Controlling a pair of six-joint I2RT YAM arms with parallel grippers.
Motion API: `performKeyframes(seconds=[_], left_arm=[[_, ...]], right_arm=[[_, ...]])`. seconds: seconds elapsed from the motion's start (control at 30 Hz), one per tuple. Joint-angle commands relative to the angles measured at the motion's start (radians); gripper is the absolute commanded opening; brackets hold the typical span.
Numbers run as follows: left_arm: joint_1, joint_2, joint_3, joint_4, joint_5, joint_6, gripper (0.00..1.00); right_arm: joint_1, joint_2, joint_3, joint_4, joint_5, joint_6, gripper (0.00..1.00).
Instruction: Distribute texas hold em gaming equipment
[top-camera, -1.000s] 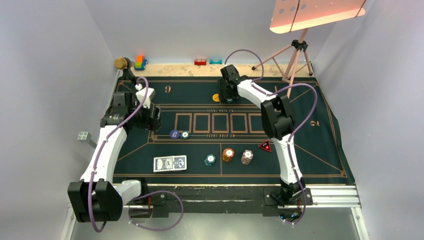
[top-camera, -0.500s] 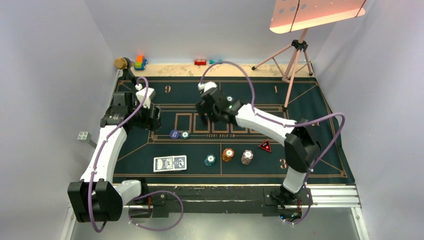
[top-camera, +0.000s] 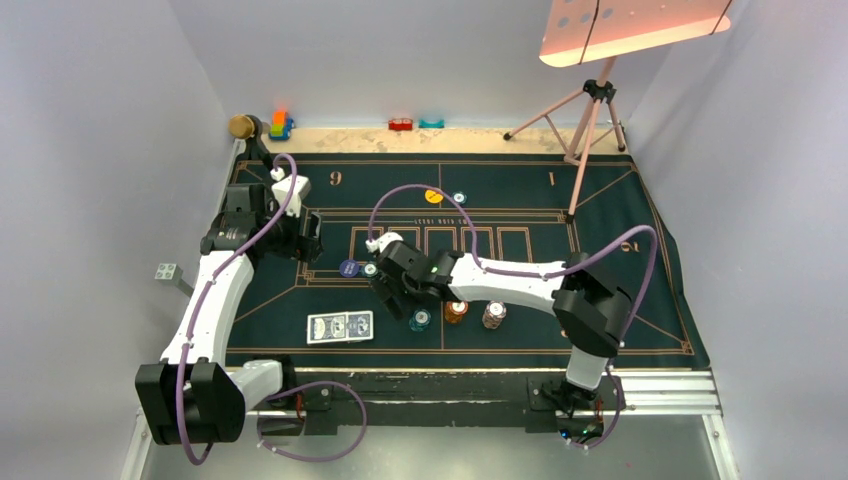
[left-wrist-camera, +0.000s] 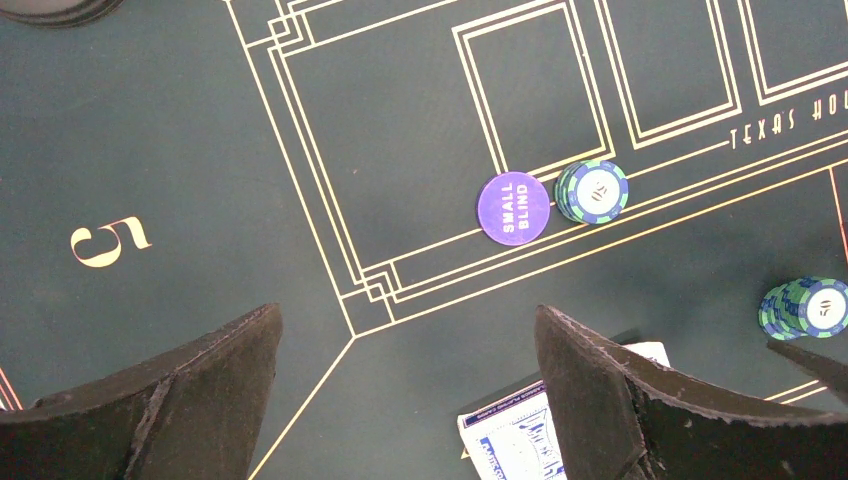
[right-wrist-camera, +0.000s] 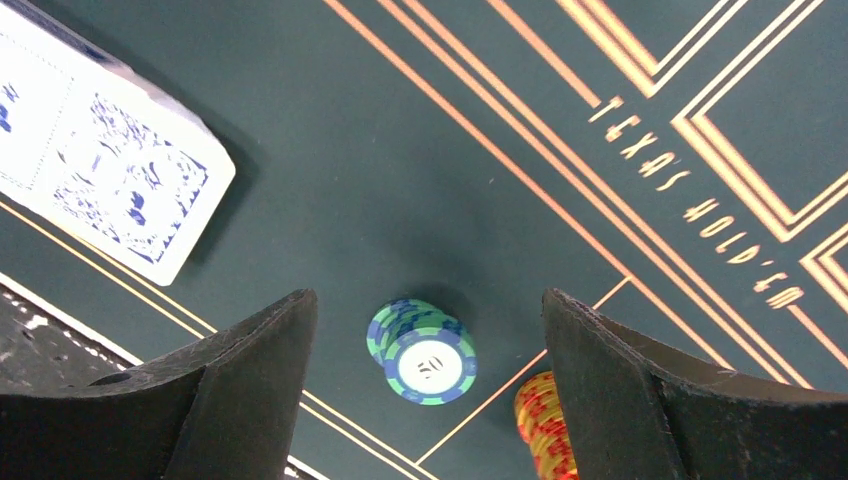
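On the green felt mat (top-camera: 640, 300), my right gripper (top-camera: 393, 294) hovers open over a teal chip stack (top-camera: 420, 320). In the right wrist view that stack (right-wrist-camera: 425, 352) lies between the spread fingers (right-wrist-camera: 255, 370), untouched. An orange stack (top-camera: 456, 310) and a white-brown stack (top-camera: 493, 315) stand to its right. Blue-backed cards (top-camera: 340, 326) lie to its left. My left gripper (top-camera: 307, 244) is open and empty at the mat's left, above bare felt (left-wrist-camera: 410, 390). A purple small-blind button (left-wrist-camera: 513, 208) lies beside a teal chip stack (left-wrist-camera: 592, 190). A yellow button (top-camera: 433, 196) and one chip (top-camera: 459, 198) lie at the far side.
Toy blocks (top-camera: 281, 124) and two small pieces (top-camera: 401, 124) sit on the wooden strip behind the mat. A pink tripod (top-camera: 590, 110) stands at the back right. A round brown object (top-camera: 240, 126) sits in the back left corner. My right arm (top-camera: 520, 280) stretches across the mat's middle.
My right arm swung from the far side by the yellow button to the near side over the teal stack, leaving a chip beside that button. The left arm has not moved.
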Motion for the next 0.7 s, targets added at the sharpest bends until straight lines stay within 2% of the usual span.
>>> performKeyframes(seconds=[0.0,0.2,0.37,0.57,0.67], left_arm=[[0.007,-0.02,0.001,0.02,0.005,0.008,1.0],[0.007,-0.024,0.001,0.019,0.005,0.008,1.0],[0.006,-0.031,-0.001,0.021,0.007,0.008,1.0],[0.007,-0.035,0.0,0.022,0.007,0.009,1.0],[0.006,-0.042,-0.004,0.025,0.006,0.009,1.0]], right_arm=[[0.033,0.035,-0.036,-0.001,-0.029,0.055,0.86],[0.047,0.076,-0.066,0.001,-0.018,0.075,0.85],[0.049,0.074,-0.077,-0.005,-0.021,0.086,0.81],[0.066,0.077,-0.082,-0.011,-0.045,0.102,0.66],[0.081,0.078,-0.077,-0.031,-0.043,0.104,0.62]])
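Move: The green chip stack I want is about 6 cm below my right hand, some 4 cm back and 1 cm to its right. The orange chip stack is roughly 9 cm to the right of the green stack and 2 cm farther out. The card decks are centred about 20 cm to the left of the green stack and 1 cm nearer me. From my left hand, the green stack is some 11 cm back, 24 cm right and 13 cm below. I drop my open right hand quickly onto the green chip stack, about 5 cm down and nearly 4 cm back towards my base, tilting the wrist a little until the fingers straddle the chips. There I hold the height and start closing, narrowing the gap by roughly a quarter without shutting fully around the stack. ##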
